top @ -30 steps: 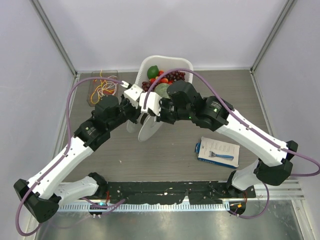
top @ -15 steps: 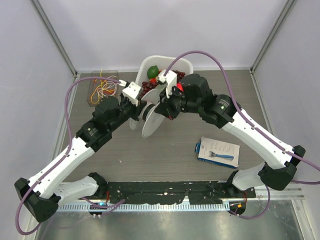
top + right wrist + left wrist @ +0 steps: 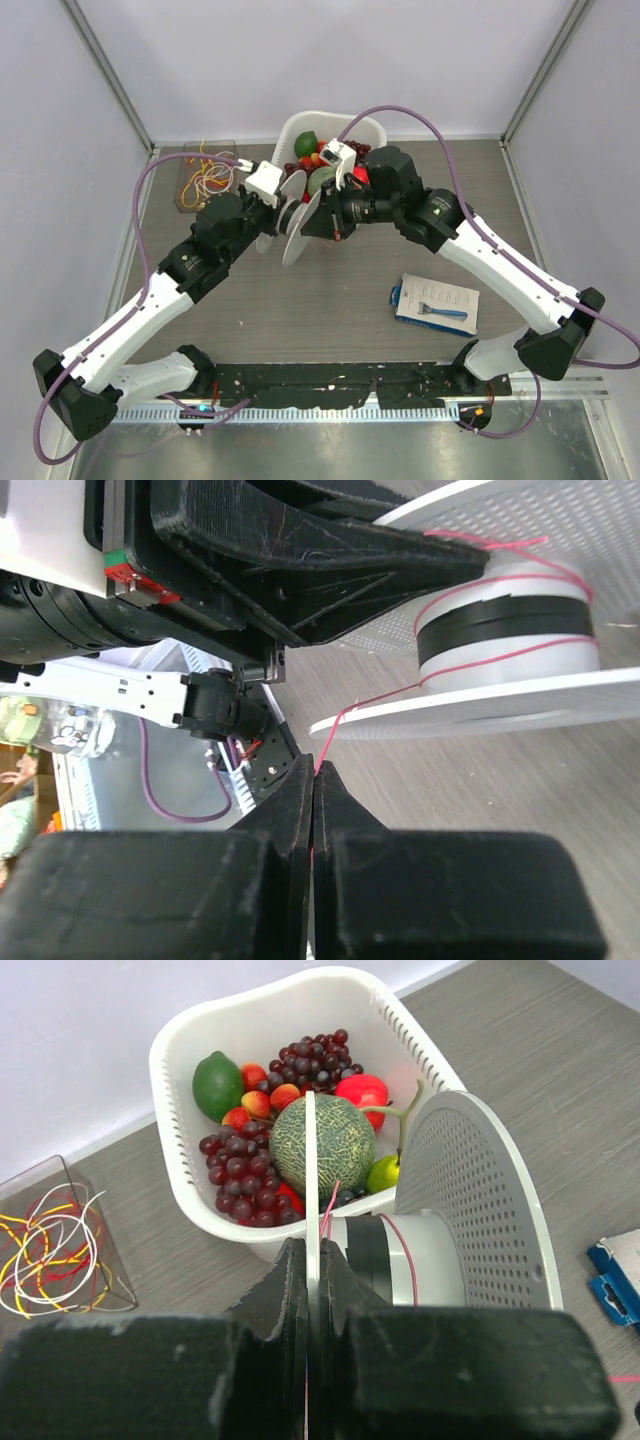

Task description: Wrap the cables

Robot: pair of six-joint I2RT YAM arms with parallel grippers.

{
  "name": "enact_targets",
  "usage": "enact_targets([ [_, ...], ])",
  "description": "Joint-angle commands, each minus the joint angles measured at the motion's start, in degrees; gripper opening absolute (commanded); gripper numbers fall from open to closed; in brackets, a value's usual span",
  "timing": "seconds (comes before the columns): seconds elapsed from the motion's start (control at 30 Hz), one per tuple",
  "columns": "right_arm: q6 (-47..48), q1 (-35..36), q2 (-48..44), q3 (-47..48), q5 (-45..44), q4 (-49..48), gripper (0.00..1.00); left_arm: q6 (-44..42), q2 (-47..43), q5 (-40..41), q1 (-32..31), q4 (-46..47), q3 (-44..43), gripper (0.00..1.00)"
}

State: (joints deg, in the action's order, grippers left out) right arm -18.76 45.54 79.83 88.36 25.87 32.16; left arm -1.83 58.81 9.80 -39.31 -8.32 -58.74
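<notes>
A white spool (image 3: 298,215) with perforated flanges is held above the table in front of the basket. My left gripper (image 3: 312,1252) is shut on the thin edge of one flange (image 3: 310,1150). A thin red cable (image 3: 372,702) runs in a few turns round the spool's black and white core (image 3: 505,630) and down over the near flange into my right gripper (image 3: 315,772), which is shut on it. The same red cable (image 3: 398,1245) shows on the core in the left wrist view. More loose cables (image 3: 205,176), red, yellow and white, lie in a clear box at the back left.
A white basket (image 3: 335,119) of fruit stands directly behind the spool, close to both wrists. A blue and white packet (image 3: 435,302) lies on the table at the right. The clear box (image 3: 115,1280) sits left of the basket.
My right gripper has turned in place beside the spool, still holding the red cable. The left gripper has shifted slightly and the spool has tilted.
</notes>
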Motion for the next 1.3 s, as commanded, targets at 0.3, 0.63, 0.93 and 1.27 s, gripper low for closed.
enact_targets([
  [0.3,-22.1,-0.5,-0.3,-2.1,1.9,-15.9,0.01,-5.6,0.5,14.4,-1.9,11.0,2.7,0.0],
  [0.63,-27.0,-0.7,0.9,0.1,-10.5,-13.1,0.01,-17.9,-1.5,10.1,-4.4,20.8,8.1,0.0],
  [0.93,-25.1,-2.1,-0.7,-0.6,-14.8,-11.2,0.01,-31.3,-4.9,1.9,-4.6,27.2,13.2,0.0],
  [1.27,-10.3,-3.6,-3.2,-4.1,-12.9,-7.6,0.01,-38.3,-10.3,-19.6,-4.5,12.8,11.7,0.0],
])
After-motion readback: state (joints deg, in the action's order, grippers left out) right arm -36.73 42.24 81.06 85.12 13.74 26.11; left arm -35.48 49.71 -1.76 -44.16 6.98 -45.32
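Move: The left hand pinches one rim of the white spool, the drum's middle about 2 cm ahead, 5 cm right and 4 cm below its fingertips. From the right hand, which pinches the red cable, the drum is roughly 7 cm ahead, 5 cm left and 3 cm lower. The fruit basket lies some 20 cm ahead of the left hand, 11 cm to its right and 24 cm below; the wire tray is also 20 cm ahead, but 21 cm left and 30 cm below. With the red cable still pinched, the right hand edges about 2 cm left, then carries it some 6 cm forward around the spool's rim to the drum's far side, turning about 20 degrees clockwise and easing back right at the end. The left hand keeps its pinch on the flange, nudges ahead, then draws back about 5 cm while tipping its fingers upward nearly 30 degrees and swinging clockwise. ##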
